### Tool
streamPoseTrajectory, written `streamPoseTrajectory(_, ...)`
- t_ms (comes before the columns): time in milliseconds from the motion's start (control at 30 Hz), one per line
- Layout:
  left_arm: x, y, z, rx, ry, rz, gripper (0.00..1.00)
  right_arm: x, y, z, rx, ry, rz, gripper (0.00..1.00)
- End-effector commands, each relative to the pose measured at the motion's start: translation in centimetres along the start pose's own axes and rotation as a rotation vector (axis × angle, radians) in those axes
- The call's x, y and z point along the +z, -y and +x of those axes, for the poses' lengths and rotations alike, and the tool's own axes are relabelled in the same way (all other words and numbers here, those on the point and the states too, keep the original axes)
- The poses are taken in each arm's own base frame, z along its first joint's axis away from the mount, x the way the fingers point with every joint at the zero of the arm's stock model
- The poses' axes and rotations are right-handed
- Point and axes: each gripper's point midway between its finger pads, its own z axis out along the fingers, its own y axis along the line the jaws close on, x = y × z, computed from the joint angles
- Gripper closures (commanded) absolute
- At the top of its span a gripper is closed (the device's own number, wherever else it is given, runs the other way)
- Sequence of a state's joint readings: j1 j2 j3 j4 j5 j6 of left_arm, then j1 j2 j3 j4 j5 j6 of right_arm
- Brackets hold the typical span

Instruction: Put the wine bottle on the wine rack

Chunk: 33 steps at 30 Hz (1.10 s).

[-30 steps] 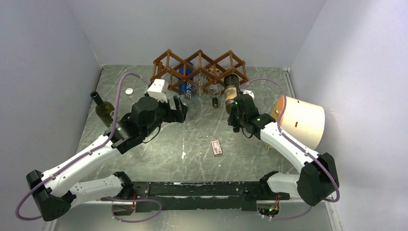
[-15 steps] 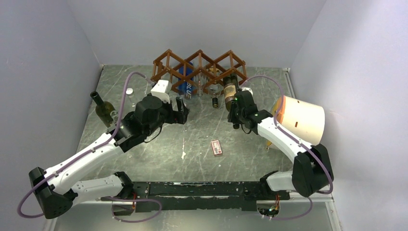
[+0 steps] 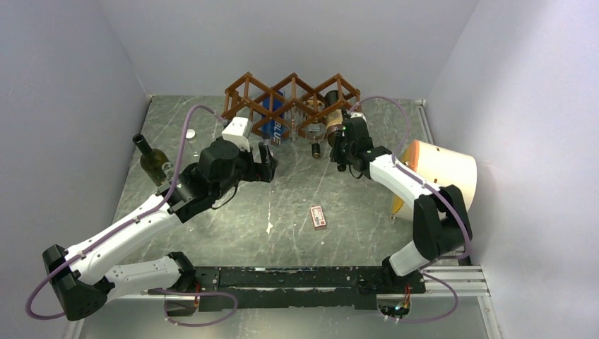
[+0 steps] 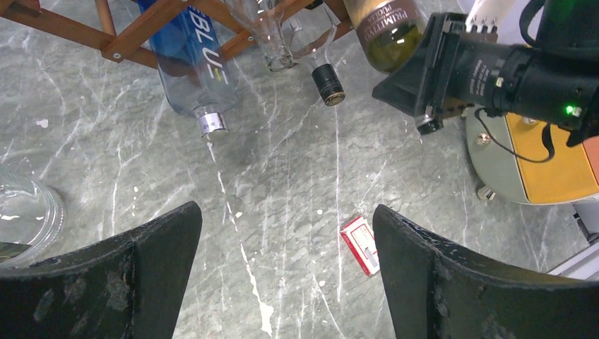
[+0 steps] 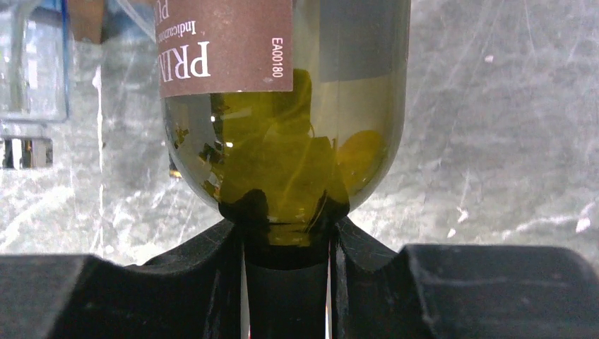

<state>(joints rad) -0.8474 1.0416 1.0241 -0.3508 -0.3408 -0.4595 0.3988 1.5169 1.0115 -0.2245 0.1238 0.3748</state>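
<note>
The wine bottle (image 3: 333,116) is green glass with a brown label (image 5: 224,42). Its base end lies in the right cell of the reddish-brown wine rack (image 3: 248,83) at the back of the table. My right gripper (image 3: 340,142) is shut on the bottle's dark neck (image 5: 286,282), just below the shoulder. The bottle (image 4: 388,27) and the right gripper's body also show at the upper right of the left wrist view. My left gripper (image 3: 266,160) hangs open over the marble table in front of the rack, with nothing between its fingers (image 4: 134,275).
A blue-labelled clear bottle (image 3: 275,121) and a clear bottle with a black cap (image 4: 328,83) lie in the rack. A green bottle (image 3: 150,161) and a small cap (image 3: 189,133) are at the left. A red box (image 3: 318,217) lies mid-table, a cream drum (image 3: 441,176) at the right.
My right arm has stretched away and carried the wine bottle further back into the rack's right cell. The left arm lowered slightly, then stayed still.
</note>
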Motion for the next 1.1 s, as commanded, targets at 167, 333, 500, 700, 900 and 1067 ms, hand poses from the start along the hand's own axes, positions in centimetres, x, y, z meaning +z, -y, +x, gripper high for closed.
streamPoseTrajectory(167,-0.8,-0.1,-1.4,0.001,0.033,-0.002,0.06,1.7,-1.9,-7.5,0.012,0.186,-0.085,1.0)
streamPoseTrajectory(333,-0.8,-0.2,-1.4,-0.002,0.035,-0.007,0.06,2.5,-1.8,-7.9,0.018,0.172,-0.094,1.0)
streamPoseTrajectory(500,-0.6,-0.1,-1.3,-0.003,0.025,-0.01,0.06,3.1,-2.0,-8.6,0.026,0.164,-0.101,1.0)
streamPoseTrajectory(700,-0.8,0.5,-1.4,0.008,-0.003,0.009,0.06,4.3,-1.7,-9.3,0.003,0.148,-0.071,0.81)
streamPoseTrajectory(900,-0.9,1.0,-1.6,0.034,-0.013,0.038,0.06,5.7,-1.1,-10.1,-0.016,0.146,-0.027,0.74)
streamPoseTrajectory(1067,-1.1,1.0,-1.9,0.04,-0.009,0.04,0.06,6.2,-0.7,-9.9,-0.006,0.139,-0.007,0.62)
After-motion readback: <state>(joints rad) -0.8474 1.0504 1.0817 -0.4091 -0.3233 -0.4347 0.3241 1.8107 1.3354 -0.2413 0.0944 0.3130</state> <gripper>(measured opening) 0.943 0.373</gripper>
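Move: Held neck-first in the right hand, base pointing outward, the wine bottle is bound for the rack's rightmost cell, whose middle lies about 17 cm ahead of the hand, 2 cm left and roughly level. The black-capped clear bottle lies about 12 cm ahead, 8 cm left and somewhat lower, the blue bottle 13 cm ahead and 21 cm left. From the left hand, the cell is some 28 cm ahead, 23 cm right and 17 cm below. Pushing the wine bottle base-first farther into the rack's right-hand cell, the right hand travels about 8–9 cm straight forward, staying level; it starts fast, slows part-way, then carries on steadily. Its fingers keep their pinch on the neck and the wrist hardly turns. ##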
